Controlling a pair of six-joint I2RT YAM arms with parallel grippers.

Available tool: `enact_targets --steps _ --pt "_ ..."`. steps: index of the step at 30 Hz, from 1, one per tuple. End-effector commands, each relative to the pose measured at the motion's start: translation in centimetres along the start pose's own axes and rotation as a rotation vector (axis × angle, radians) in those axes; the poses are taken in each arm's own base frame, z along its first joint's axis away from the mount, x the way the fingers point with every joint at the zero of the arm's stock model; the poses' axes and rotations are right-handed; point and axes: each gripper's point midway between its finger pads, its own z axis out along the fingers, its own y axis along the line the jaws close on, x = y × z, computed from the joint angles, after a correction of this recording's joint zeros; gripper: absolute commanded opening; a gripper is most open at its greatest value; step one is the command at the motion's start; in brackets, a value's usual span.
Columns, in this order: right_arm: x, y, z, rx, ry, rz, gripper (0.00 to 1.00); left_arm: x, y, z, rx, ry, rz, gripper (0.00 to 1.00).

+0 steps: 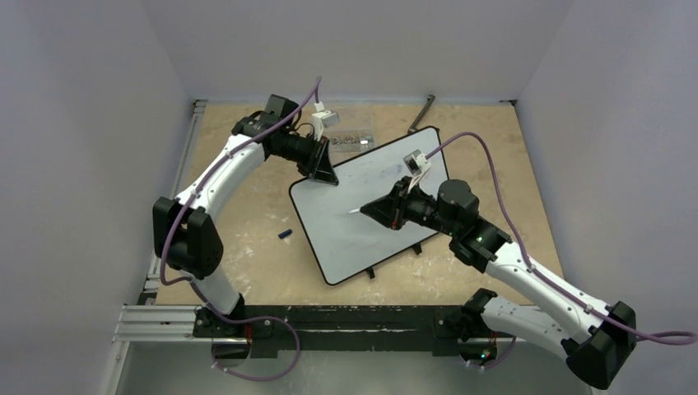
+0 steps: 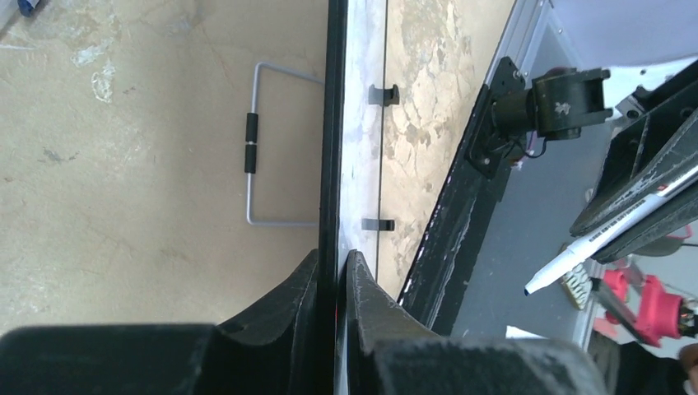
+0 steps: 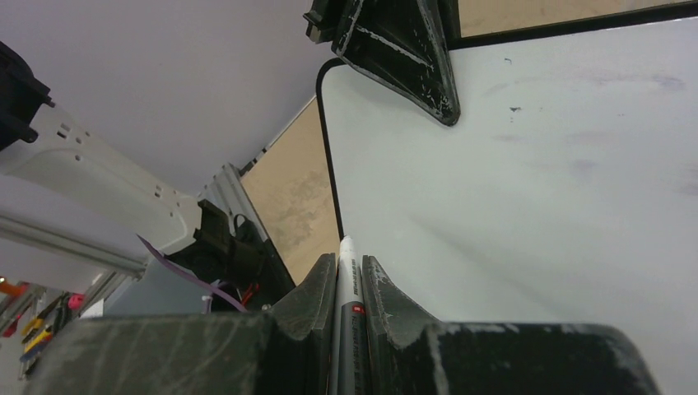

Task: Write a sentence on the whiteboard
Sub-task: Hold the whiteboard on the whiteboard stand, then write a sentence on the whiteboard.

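Observation:
The whiteboard [image 1: 370,206] is held up slanted above the middle of the table, with a white face and a thin black frame. My left gripper [image 1: 323,174] is shut on its far left edge; the left wrist view shows the frame [image 2: 332,123] pinched between the fingers of that gripper [image 2: 333,257]. My right gripper [image 1: 368,209] hovers over the board's middle, shut on a white marker [image 3: 346,276]. The uncapped tip [image 2: 535,286] points at the face and stands apart from it. No sentence shows on the board [image 3: 535,181], only faint smudges.
A blue cap [image 1: 285,234] lies on the wood left of the board. Two black clips [image 1: 370,272] sit on the board's near long edge. A clear packet [image 1: 354,138] and a black bar [image 1: 424,111] lie at the back. Walls close three sides.

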Motion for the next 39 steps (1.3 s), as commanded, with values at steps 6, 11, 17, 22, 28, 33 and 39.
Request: enact_targets --steps 6,11,17,22,28,33,39 --pt "-0.9 1.9 1.2 -0.112 -0.091 -0.112 0.0 0.7 0.8 -1.0 -0.136 -0.054 0.236 0.0" --pt "-1.1 2.1 1.3 -0.125 -0.113 -0.144 0.0 0.9 0.3 -0.3 -0.15 -0.086 0.242 0.0" --pt "-1.3 2.2 1.5 -0.136 -0.127 -0.198 0.0 1.0 0.5 -0.5 -0.232 -0.106 0.27 0.0" --pt "-1.8 2.9 1.7 -0.163 -0.148 -0.241 0.0 0.5 -0.2 -0.2 -0.211 -0.121 0.307 0.0" --pt "-2.1 3.0 2.3 -0.167 -0.155 -0.295 0.0 0.4 -0.1 1.0 -0.178 -0.075 0.307 0.0" --pt "-1.7 3.2 3.4 -0.197 -0.188 -0.329 0.0 0.5 0.0 1.0 -0.191 -0.065 0.308 0.0" --pt "-0.8 3.7 5.5 -0.183 -0.206 -0.365 0.0 0.8 0.2 1.0 -0.219 -0.052 0.31 0.0"
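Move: Beyond the right hand, which holds the marker, lies the whiteboard's upper left corner, some 17 cm left, 5 cm forward and 8 cm lower. The board's middle is almost straight below, about 1 cm forward, 1 cm right and 10 cm down, and the left gripper 8 cm left, 7 cm forward and 4 cm down. The left hand grips the board's far edge, with the middle about 9 cm right, 7 cm back and 6 cm down; the marker cap lies 13 cm left, 13 cm back and 20 cm below it. Keeping its pinch on the whiteboard's far edge, the left hand draws back about 3 cm, rising slightly, then eases a little forward and to the right, tilting some 10 degrees. The right hand carries the marker about 5 cm left over the board towards the left gripper, tipping upward nearly 20 degrees, with its fingers still shut on the pen. ##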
